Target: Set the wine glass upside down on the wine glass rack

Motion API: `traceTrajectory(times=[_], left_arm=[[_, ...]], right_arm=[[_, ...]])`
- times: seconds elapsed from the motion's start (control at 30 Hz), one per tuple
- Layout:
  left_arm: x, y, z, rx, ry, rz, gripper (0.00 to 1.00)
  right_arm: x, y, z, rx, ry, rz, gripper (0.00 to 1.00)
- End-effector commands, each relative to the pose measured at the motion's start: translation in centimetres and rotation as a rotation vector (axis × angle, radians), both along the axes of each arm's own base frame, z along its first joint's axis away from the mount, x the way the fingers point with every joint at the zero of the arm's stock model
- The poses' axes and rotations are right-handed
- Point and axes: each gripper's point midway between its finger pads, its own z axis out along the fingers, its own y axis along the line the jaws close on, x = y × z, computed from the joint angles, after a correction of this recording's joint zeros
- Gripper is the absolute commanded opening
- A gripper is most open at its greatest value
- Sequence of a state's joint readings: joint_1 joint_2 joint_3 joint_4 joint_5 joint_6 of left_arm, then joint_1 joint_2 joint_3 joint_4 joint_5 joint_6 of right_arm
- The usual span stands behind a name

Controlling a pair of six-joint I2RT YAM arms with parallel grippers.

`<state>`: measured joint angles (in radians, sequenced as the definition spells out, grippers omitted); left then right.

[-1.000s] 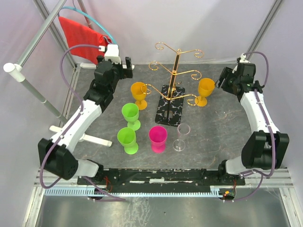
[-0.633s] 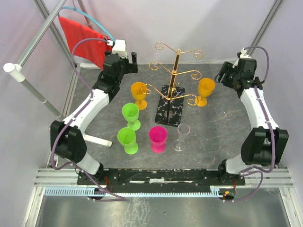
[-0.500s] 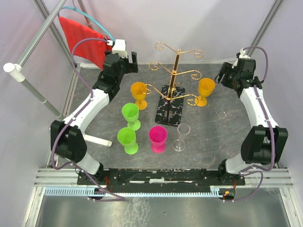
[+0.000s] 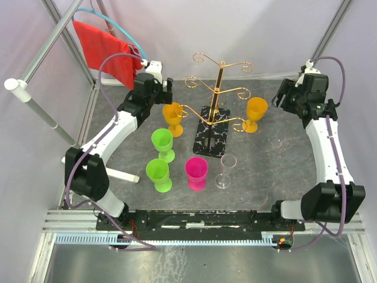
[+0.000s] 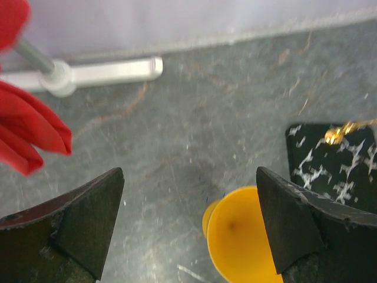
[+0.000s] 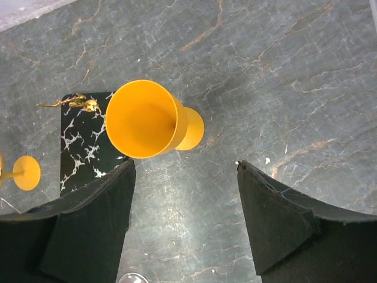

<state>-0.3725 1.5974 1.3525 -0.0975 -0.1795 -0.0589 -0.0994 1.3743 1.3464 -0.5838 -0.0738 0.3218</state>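
The gold wire rack (image 4: 218, 88) stands on its black marble base (image 4: 211, 131) at the table's middle back. The clear wine glass (image 4: 226, 171) stands upright in front of the base; only its rim (image 6: 131, 278) shows at the bottom edge of the right wrist view. My left gripper (image 4: 164, 88) is open and empty, above and just behind the left orange goblet (image 4: 172, 117), which sits near its right finger (image 5: 247, 242). My right gripper (image 4: 281, 97) is open and empty, up and to the right of the right orange goblet (image 4: 256, 113), which lies ahead of the fingers (image 6: 144, 118).
Two green goblets (image 4: 162, 143) (image 4: 158, 174) and a pink goblet (image 4: 197, 173) stand left of the clear glass. A red cloth (image 4: 103, 50) hangs at the back left, and a white bar (image 5: 100, 72) lies along the back edge. The marble base shows in both wrist views (image 5: 336, 165) (image 6: 82, 141).
My left gripper has moved right and a little forward, ending near the left orange goblet. My right gripper has shifted slightly to the right. The glasses and rack have not moved.
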Motion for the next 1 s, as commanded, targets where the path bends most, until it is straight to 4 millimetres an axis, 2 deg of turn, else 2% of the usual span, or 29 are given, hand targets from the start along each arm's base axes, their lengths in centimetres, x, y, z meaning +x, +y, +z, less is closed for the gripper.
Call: traceTrajectory(times=[0.0, 0.2, 0.33, 0.57, 0.83, 0.9, 0.97], left_arm=[[-1.5, 0.1, -3.7, 0.028, 0.134, -0.022, 0.99], [-1.9, -0.6, -6.2, 0.034, 0.218, -0.065, 0.99], [-2.2, -0.8, -6.9, 0.031, 0.247, -0.074, 0.94], [-3.1, -1.0, -8.2, 0.049, 0.302, -0.105, 0.8], [-3.3, -1.6, -9.9, 0.046, 0.348, -0.138, 0.5], [-3.3, -1.5, -10.1, 0.048, 0.354, -0.134, 0.37], [-3.2, -1.4, -10.0, 0.05, 0.35, -0.129, 0.2]], right_arm=[[-2.1, -0.1, 4.0, -0.032, -0.061, 0.003, 0.78], [-3.8, 0.2, 5.0, -0.041, -0.068, 0.016, 0.79], [-4.4, 0.1, 4.9, -0.046, -0.057, 0.019, 0.8], [-4.6, 0.2, 4.3, -0.044, -0.043, 0.017, 0.8], [-4.9, 0.2, 4.2, -0.041, -0.038, 0.018, 0.8], [-5.0, 0.2, 4.3, -0.044, -0.041, 0.017, 0.8], [-5.1, 0.1, 4.4, -0.045, -0.043, 0.012, 0.8]])
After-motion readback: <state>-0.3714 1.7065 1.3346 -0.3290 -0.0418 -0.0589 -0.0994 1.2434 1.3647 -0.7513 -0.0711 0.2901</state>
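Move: The left orange glass sits below the open left hand, some 5 cm to the right, about 4 cm back and roughly 16 cm down to its middle. The black rack base lies about 14 cm farther right, level with that glass, and the upper green glass about 11 cm nearer the robot and 4 cm left of it. From the right hand the left orange glass is roughly 36 cm left and 3 cm ahead. Astride the near-left wall of the left orange glass, right finger inside the bowl and left one outside, the left hand's fingers close to about a third open; whether they pinch yet can't be seen. To get there the hand sinks about 10 cm, fast at first, and draws back slightly, tipping down some 20 degrees. The right hand backs off about 5 cm, rising a little, then holds. ##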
